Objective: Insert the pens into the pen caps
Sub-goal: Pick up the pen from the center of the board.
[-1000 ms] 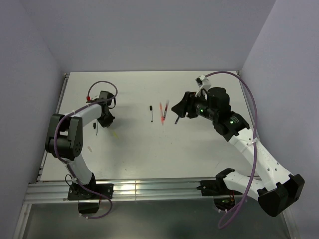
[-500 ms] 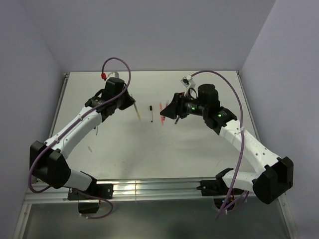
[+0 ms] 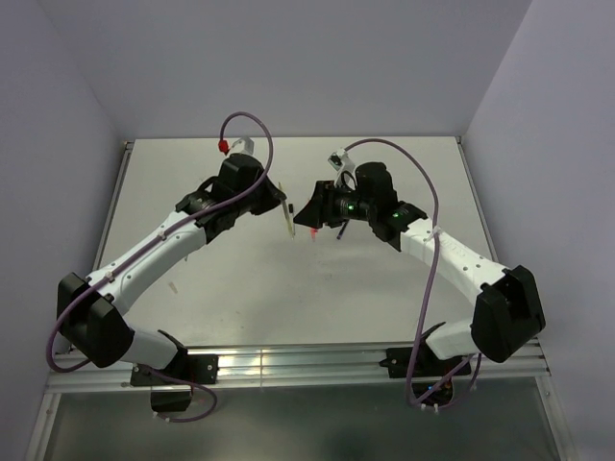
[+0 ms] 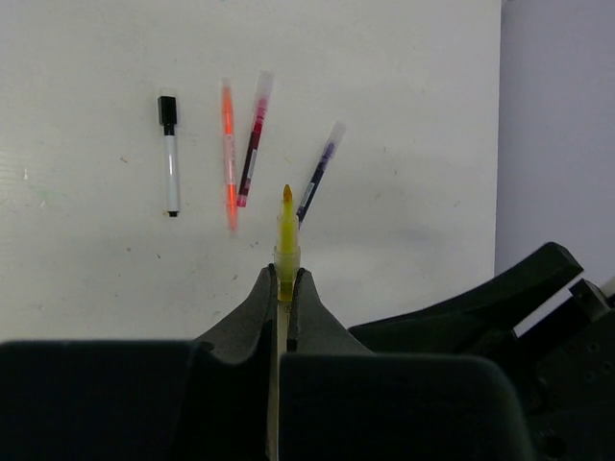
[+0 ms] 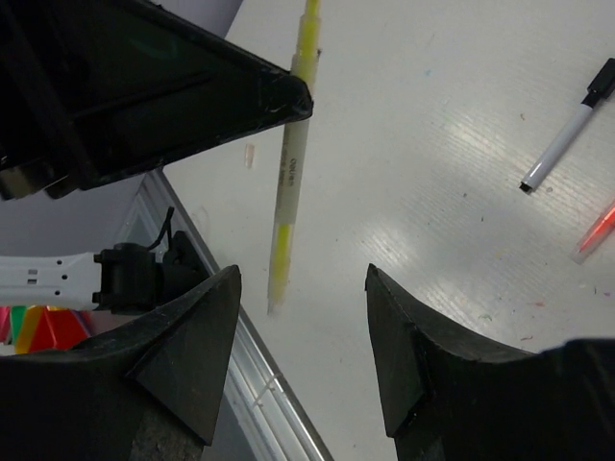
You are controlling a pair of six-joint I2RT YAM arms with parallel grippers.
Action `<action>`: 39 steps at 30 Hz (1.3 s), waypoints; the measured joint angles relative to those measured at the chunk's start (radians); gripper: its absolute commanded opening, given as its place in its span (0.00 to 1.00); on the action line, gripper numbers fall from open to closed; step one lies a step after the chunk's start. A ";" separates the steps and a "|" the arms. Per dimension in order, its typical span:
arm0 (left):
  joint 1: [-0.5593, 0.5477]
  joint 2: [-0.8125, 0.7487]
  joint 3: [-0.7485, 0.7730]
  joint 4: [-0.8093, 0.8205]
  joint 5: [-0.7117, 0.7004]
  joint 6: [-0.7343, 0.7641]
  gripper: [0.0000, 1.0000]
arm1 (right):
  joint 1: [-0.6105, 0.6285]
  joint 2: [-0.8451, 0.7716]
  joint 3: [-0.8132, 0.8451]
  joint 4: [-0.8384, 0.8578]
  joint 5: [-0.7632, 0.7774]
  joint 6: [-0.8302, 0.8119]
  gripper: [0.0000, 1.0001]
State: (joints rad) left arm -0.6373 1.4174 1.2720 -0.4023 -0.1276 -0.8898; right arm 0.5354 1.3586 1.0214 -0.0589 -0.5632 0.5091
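My left gripper (image 4: 285, 272) is shut on a yellow pen (image 4: 286, 235), whose uncapped tip points away from the wrist. Over the table's middle, the left gripper (image 3: 280, 200) and the yellow pen (image 3: 287, 221) face my right gripper (image 3: 309, 213). The right gripper (image 5: 302, 274) stands open and empty, and the yellow pen's (image 5: 286, 182) rear end hangs just ahead of its left finger (image 5: 207, 336). On the table lie a white-black pen (image 4: 170, 158), an orange pen (image 4: 229, 154), a red pen (image 4: 252, 139) and a dark purple pen (image 4: 317, 173). A small whitish stub (image 5: 250, 156) looks like a pen cap.
The right arm's black body (image 4: 519, 307) fills the lower right of the left wrist view. A metal rail (image 3: 288, 365) runs along the table's near edge. Walls close the table (image 3: 384, 288) at the back and both sides.
The left arm has swung from the far left of the table to the middle with the yellow pen in its grip. The right gripper has moved left to meet it.
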 measured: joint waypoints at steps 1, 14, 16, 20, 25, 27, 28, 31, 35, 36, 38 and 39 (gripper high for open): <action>-0.003 0.000 0.000 0.002 0.000 -0.004 0.00 | 0.000 0.006 0.001 0.000 0.005 0.000 0.62; -0.070 0.002 0.000 0.048 0.002 -0.032 0.00 | 0.010 0.072 0.036 0.011 0.039 0.031 0.57; -0.077 0.003 0.000 0.061 0.002 -0.037 0.00 | 0.012 0.076 0.039 0.011 0.040 0.034 0.57; -0.084 0.017 0.000 0.083 0.002 -0.044 0.00 | 0.013 0.076 0.039 0.012 0.044 0.041 0.51; -0.095 0.042 0.000 0.099 0.002 -0.052 0.00 | 0.014 0.077 0.039 0.012 0.050 0.043 0.33; -0.101 0.051 0.000 0.107 -0.001 -0.058 0.00 | 0.014 0.076 0.039 0.008 0.053 0.040 0.18; -0.101 0.051 0.000 0.108 -0.002 -0.058 0.00 | 0.014 0.076 0.039 -0.002 0.065 0.042 0.13; -0.103 0.053 0.000 0.111 -0.004 -0.059 0.01 | 0.012 0.077 0.040 -0.015 0.084 0.048 0.00; -0.107 0.061 0.002 0.114 -0.013 -0.065 0.26 | 0.013 0.076 0.047 -0.036 0.105 0.037 0.00; -0.107 0.063 0.002 0.114 -0.016 -0.068 0.37 | 0.013 0.074 0.047 -0.039 0.110 0.035 0.00; -0.109 0.063 0.002 0.109 -0.024 -0.070 0.45 | 0.014 0.070 0.047 -0.044 0.124 0.030 0.00; -0.111 0.061 0.002 0.108 -0.031 -0.073 0.50 | 0.014 0.066 0.047 -0.048 0.130 0.028 0.00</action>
State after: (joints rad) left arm -0.7479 1.4788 1.2743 -0.2947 -0.1581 -0.9627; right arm 0.5499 1.4250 1.0679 -0.1074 -0.4328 0.5373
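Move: The left hand holds the yellow pen upright by its upper part, tip up. The right gripper waits open, about 4 cm back, 5 cm to its right and 1 cm lower. From the right hand, the pen's middle is some 3 cm ahead, 5 cm left and 2 cm lower. On the board 23 cm below the left hand, the black marker lies about 10 cm ahead and 2 cm right, the orange highlighter 10 cm ahead and 7 cm right. The right fingers close around the yellow pen just below the left fingers, after the right hand eases some 2 cm forward and down to it. The left hand carries the pen about 5 cm to the right into that open gripper, bobbing up a centimetre and back down on the way; once the right grip has shut, the left fingers open and let go. ##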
